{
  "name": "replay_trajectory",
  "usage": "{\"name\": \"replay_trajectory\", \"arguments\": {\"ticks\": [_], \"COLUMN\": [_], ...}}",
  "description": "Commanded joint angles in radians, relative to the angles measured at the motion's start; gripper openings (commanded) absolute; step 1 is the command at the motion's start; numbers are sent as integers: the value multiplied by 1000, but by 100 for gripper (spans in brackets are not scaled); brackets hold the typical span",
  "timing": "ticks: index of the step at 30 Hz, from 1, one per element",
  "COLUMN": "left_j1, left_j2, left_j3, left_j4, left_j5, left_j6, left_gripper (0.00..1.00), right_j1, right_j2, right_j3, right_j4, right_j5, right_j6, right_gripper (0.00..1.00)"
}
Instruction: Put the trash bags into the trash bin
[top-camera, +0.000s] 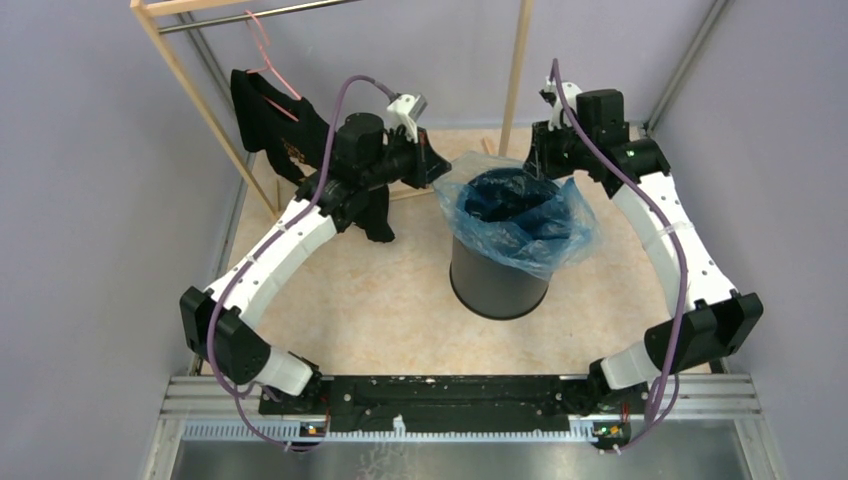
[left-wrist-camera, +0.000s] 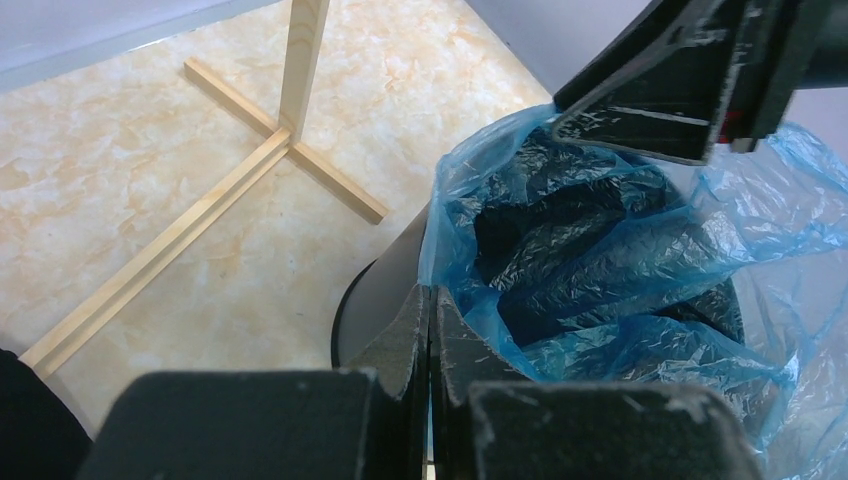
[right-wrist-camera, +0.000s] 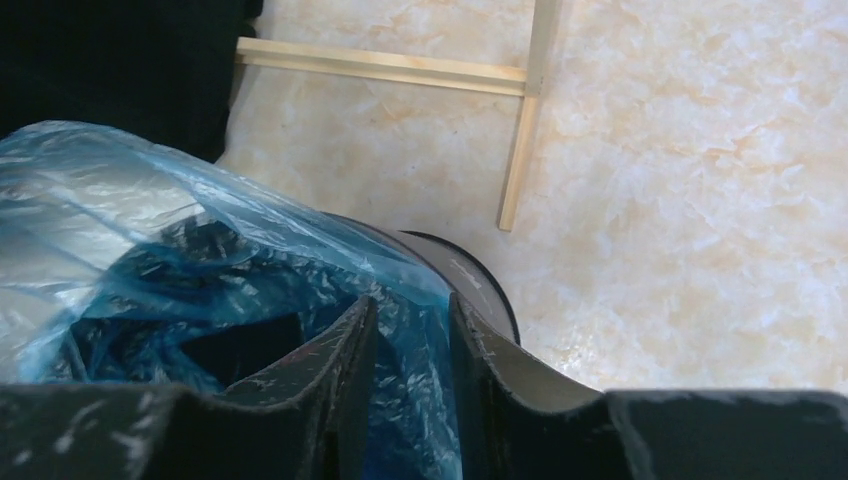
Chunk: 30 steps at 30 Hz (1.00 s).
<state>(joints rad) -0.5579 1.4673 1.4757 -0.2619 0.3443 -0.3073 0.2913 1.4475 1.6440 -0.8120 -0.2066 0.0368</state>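
Note:
The black trash bin stands upright mid-table. A crinkly light-blue trash bag sits in its mouth and spills over the rim on the right. My left gripper is at the bin's left rim. In the left wrist view its jaws are pressed together on the bag's edge. My right gripper is at the far right rim. In the right wrist view its fingers stand a little apart, with bag film in the gap and the bin's wall beside the outer finger.
A wooden clothes rack stands behind the bin, with a black shirt on a pink hanger at the left. The rack's floor rails lie close to the bin's far side. Grey walls close in both sides.

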Motion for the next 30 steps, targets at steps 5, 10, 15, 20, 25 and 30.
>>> {"name": "replay_trajectory", "arguments": {"ticks": [5, 10, 15, 20, 25, 30], "left_j1": [3, 4, 4, 3, 4, 2], "left_j2": [21, 120, 177, 170, 99, 50], "left_j3": [62, 149, 130, 17, -133, -193], "left_j4": [2, -92, -106, -114, -54, -79], "left_j5": [-55, -133, -194, -217, -149, -91], "left_j6": [9, 3, -6, -16, -60, -73], "left_gripper": [0, 0, 0, 0, 0, 0], "right_j1": [-1, -3, -9, -11, -11, -10], "right_j2": [-8, 22, 71, 63, 21, -32], "right_j3": [-30, -30, -31, -104, -151, -49], "right_j4": [147, 170, 150, 160, 163, 23], "right_j5": [102, 161, 215, 270, 271, 340], "right_j6": [53, 74, 80, 79, 103, 168], "right_gripper": [5, 0, 0, 0, 0, 15]}}
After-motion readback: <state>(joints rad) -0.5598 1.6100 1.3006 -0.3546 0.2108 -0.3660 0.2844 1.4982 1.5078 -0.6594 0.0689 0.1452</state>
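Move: The left hand already pinches the bag's left edge; the bin's left rim lies about 3 cm back, 3 cm right and 10 cm below it, and the bin mouth's middle 4 cm back, 13 cm right. The black shirt's lower part hangs some 15 cm left and 6 cm ahead. The right hand's half-open fingers straddle the bag's far rim, 2 cm below them; the bin mouth's middle is about 4 cm back, 5 cm left and 6 cm below. Left arcs its pinched bag edge out, then 16 cm down beside the bin; right shuts, sinking forward-right. ##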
